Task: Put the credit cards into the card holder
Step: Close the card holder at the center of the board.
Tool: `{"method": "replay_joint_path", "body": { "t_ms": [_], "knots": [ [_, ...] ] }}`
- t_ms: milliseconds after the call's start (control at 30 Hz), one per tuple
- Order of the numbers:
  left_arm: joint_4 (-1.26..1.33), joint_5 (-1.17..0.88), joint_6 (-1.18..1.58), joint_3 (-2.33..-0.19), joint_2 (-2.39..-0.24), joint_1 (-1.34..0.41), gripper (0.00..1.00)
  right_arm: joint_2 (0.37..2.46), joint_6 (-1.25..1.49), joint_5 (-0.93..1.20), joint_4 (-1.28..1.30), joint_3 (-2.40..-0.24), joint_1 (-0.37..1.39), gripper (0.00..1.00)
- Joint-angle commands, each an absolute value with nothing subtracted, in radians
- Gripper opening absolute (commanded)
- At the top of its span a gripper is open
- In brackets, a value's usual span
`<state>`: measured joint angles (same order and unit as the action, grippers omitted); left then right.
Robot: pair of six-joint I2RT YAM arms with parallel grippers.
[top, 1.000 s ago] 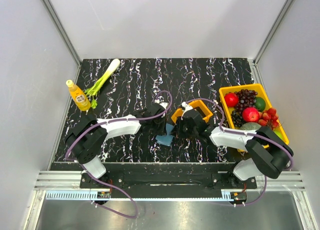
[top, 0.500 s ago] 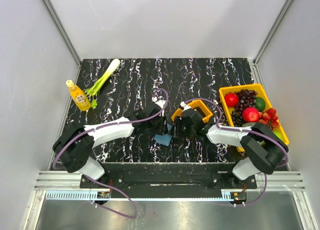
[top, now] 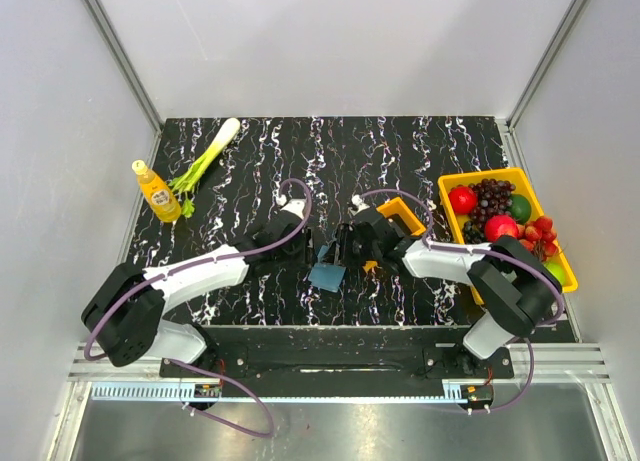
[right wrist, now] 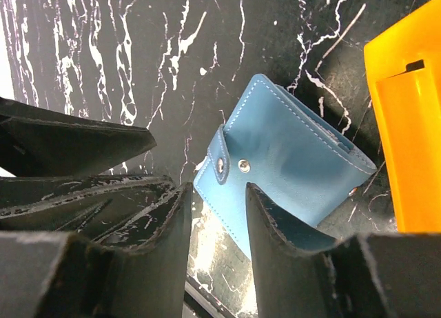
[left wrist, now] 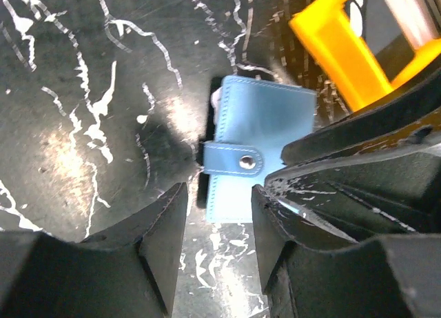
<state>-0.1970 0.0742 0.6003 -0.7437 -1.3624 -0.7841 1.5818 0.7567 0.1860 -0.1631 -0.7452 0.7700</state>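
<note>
The card holder (top: pixel 327 275) is a blue wallet lying shut on the black marbled table, its strap unsnapped and standing off the front (left wrist: pixel 234 163). In the left wrist view a thin pale edge (left wrist: pixel 215 99) peeks out at its left side; otherwise the credit cards are hidden. My left gripper (left wrist: pixel 219 221) is open just short of the holder's near edge, nothing between its fingers. My right gripper (right wrist: pixel 217 204) is open too, and the holder's corner (right wrist: pixel 289 156) lies just beyond its fingertips. From above, the left gripper (top: pixel 312 253) and the right gripper (top: pixel 343 253) meet over the holder's far side.
A small orange tray (top: pixel 402 216) stands just right of the holder, close to the right wrist. A yellow bin of fruit (top: pixel 452 207) sits at the right edge. A juice bottle (top: pixel 157 191) and a green onion (top: pixel 205 159) lie far left.
Both grippers have gone from shut to open. Both arms have moved to the left, and the closed holder now lies mostly uncovered on the table.
</note>
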Motion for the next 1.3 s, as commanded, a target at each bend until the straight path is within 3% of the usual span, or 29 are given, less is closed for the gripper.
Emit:
{"method": "replay_joint_path", "body": {
  "t_ms": [0,467,567,800,967,1100,1200,1267],
  "knots": [
    [-0.176,0.132,0.646,-0.718,-1.361,-0.769,0.46,1.621,0.816,0.201,-0.193,-0.793,0.767,0.43],
    [-0.121,0.095,0.641,-0.672,-1.359,-0.742,0.44,1.683,0.819,0.224,-0.212,-0.841,0.765,0.34],
    [-0.120,0.091,0.638,-0.672,-1.364,-0.739,0.43,1.684,0.816,0.210,-0.183,-0.851,0.767,0.26],
    [-0.100,0.074,0.630,-0.663,-1.365,-0.726,0.42,1.686,0.813,0.210,-0.155,-0.856,0.765,0.31],
    [-0.095,0.055,0.620,-0.666,-1.368,-0.724,0.41,1.700,0.808,0.209,-0.140,-0.867,0.765,0.26],
    [-0.077,0.031,0.612,-0.650,-1.365,-0.724,0.41,1.712,0.807,0.213,-0.140,-0.877,0.765,0.28],
    [-0.075,0.025,0.611,-0.641,-1.362,-0.723,0.42,1.709,0.805,0.212,-0.137,-0.879,0.767,0.23],
    [-0.072,0.028,0.611,-0.627,-1.362,-0.723,0.44,1.707,0.804,0.210,-0.133,-0.879,0.767,0.15]
  ]
}}
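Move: The card holder's closing strap lies just under the right fingertips: about 1 cm ahead, 2 cm to the left and 2 cm below, at the holder's left edge. The holder's middle is nearly straight beneath that hand, some 3 cm down. An orange box stands about 7 cm ahead and 11 cm to the right of it. From the left hand, the strap lies roughly 2 cm to the right, 1 cm back and 4 cm below. The right hand's fingertips come onto the snap end of the strap and pinch it, the hand shifting about 2 cm to its left while sinking some 1.5 cm and edging forward, its fingers narrowing to about half their opening. The left hand, fingers still parted and holding nothing, backs off 2 cm to the left, away from the strap, and sinks about 2.5 cm beside the holder. ##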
